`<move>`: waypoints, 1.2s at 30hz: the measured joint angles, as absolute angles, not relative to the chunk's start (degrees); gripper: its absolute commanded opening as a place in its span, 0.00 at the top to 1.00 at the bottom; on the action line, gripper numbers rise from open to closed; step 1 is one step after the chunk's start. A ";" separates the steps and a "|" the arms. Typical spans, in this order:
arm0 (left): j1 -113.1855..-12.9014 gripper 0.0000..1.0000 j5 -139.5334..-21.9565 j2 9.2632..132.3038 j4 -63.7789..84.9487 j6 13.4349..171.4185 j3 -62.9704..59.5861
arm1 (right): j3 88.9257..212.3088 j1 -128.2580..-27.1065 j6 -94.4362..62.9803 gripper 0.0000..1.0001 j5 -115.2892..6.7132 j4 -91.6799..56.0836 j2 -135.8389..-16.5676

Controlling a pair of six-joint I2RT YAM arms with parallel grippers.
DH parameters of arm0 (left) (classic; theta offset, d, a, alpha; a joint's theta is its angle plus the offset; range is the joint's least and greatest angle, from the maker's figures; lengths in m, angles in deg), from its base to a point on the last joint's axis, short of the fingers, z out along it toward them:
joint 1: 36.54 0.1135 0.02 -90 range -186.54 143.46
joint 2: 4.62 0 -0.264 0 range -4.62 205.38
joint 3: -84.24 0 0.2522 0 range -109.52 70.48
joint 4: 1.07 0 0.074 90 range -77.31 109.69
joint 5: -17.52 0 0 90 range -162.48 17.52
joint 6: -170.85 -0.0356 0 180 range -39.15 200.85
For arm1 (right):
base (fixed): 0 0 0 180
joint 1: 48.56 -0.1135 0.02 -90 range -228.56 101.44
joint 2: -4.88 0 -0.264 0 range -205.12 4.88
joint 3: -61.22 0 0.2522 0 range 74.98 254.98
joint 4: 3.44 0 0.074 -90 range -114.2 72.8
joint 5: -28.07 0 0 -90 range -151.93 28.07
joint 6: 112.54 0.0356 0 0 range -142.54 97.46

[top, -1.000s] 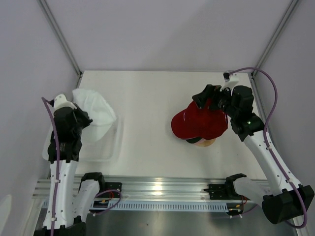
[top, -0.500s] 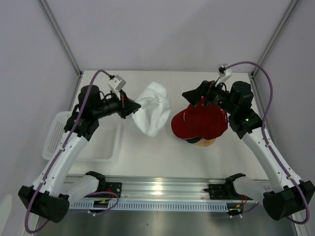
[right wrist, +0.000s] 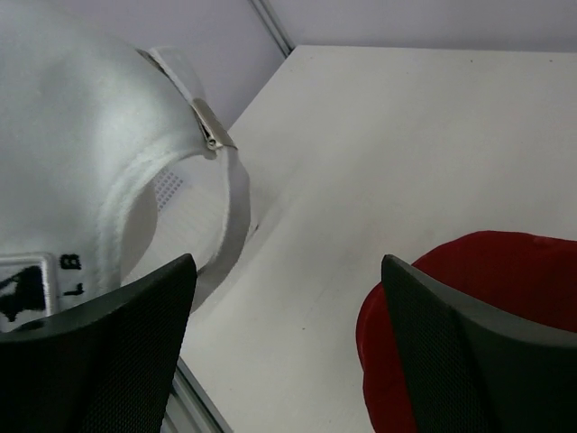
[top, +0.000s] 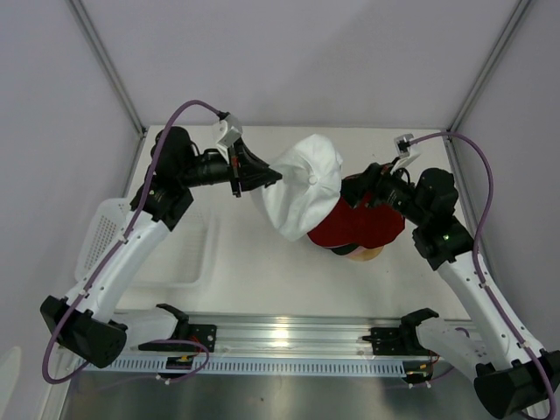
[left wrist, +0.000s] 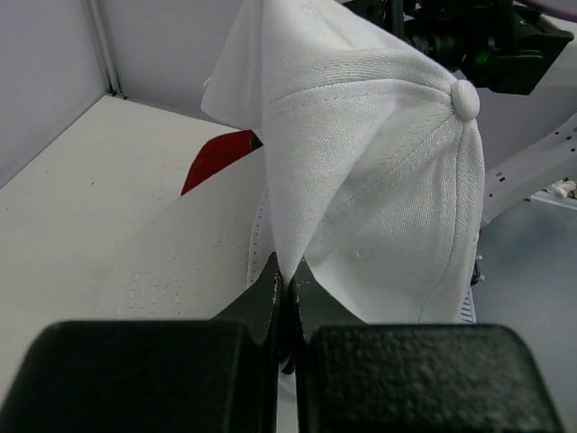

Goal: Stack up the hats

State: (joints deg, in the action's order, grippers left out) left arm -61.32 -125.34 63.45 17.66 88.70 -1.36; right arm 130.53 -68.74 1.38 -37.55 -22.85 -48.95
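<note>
A white hat hangs in the air, its crown pinched in my left gripper, which is shut on a fold of the fabric. The white hat overlaps the left side of the red hat that tops the stack. A dark green hat edge peeks out beneath the red one. My right gripper sits at the stack's far side, open, with nothing between its fingers. In the right wrist view the white hat's inside and strap show at left and the red hat at lower right.
A round wooden stand carries the stack. A white mesh basket lies at the table's left edge under the left arm. Frame posts rise at the two back corners.
My left arm has swung from the basket to the right, carrying the white hat up to the red stack. The right gripper has shifted slightly and its jaws have narrowed a little.
</note>
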 measured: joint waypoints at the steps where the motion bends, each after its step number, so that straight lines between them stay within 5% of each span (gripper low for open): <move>1: -61.36 0.99 -126.26 63.67 17.40 88.84 -1.97 | 130.05 -68.74 1.45 0.14 -37.66 -22.63 -48.38; 12: -62.08 0.99 -128.86 64.74 17.36 89.88 -3.24 | 129.20 -68.74 2.82 0.18 -37.15 -17.63 -47.68; 14: -62.43 0.99 -128.86 65.13 17.49 89.88 -3.24 | 129.20 -68.74 3.15 0.26 -36.83 -16.60 -48.20; 15: -62.52 0.99 -128.84 65.22 17.51 89.86 -3.24 | 129.22 -68.74 3.43 0.32 -36.80 -16.27 -48.55; 18: -62.56 0.99 -128.60 65.24 17.51 89.86 -3.24 | 129.35 -68.74 3.63 0.83 -37.85 -16.16 -49.86; 20: -62.59 0.99 -127.90 65.22 17.51 89.86 -3.24 | 130.31 -68.78 3.06 0.99 -39.65 -18.00 -51.00; 36: -70.39 0.97 -103.14 72.35 23.04 85.93 -4.26 | 147.21 -66.18 -2.82 1.00 -65.15 -53.10 -47.63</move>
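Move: The left hand already holds the white hat by its brim side; the red hat topping the stack lies about 20 cm to its right, 5 cm back and 18 cm below. From the open right hand the white hat's middle is about 11 cm left, level fore and aft and about 2 cm lower, its strap just by the fingers; the red hat is some 6 cm back, 2 cm left and 14 cm below. Right fingers pinch the white hat's strap and pull 10 cm right; left hand carries the brim forward and down. ##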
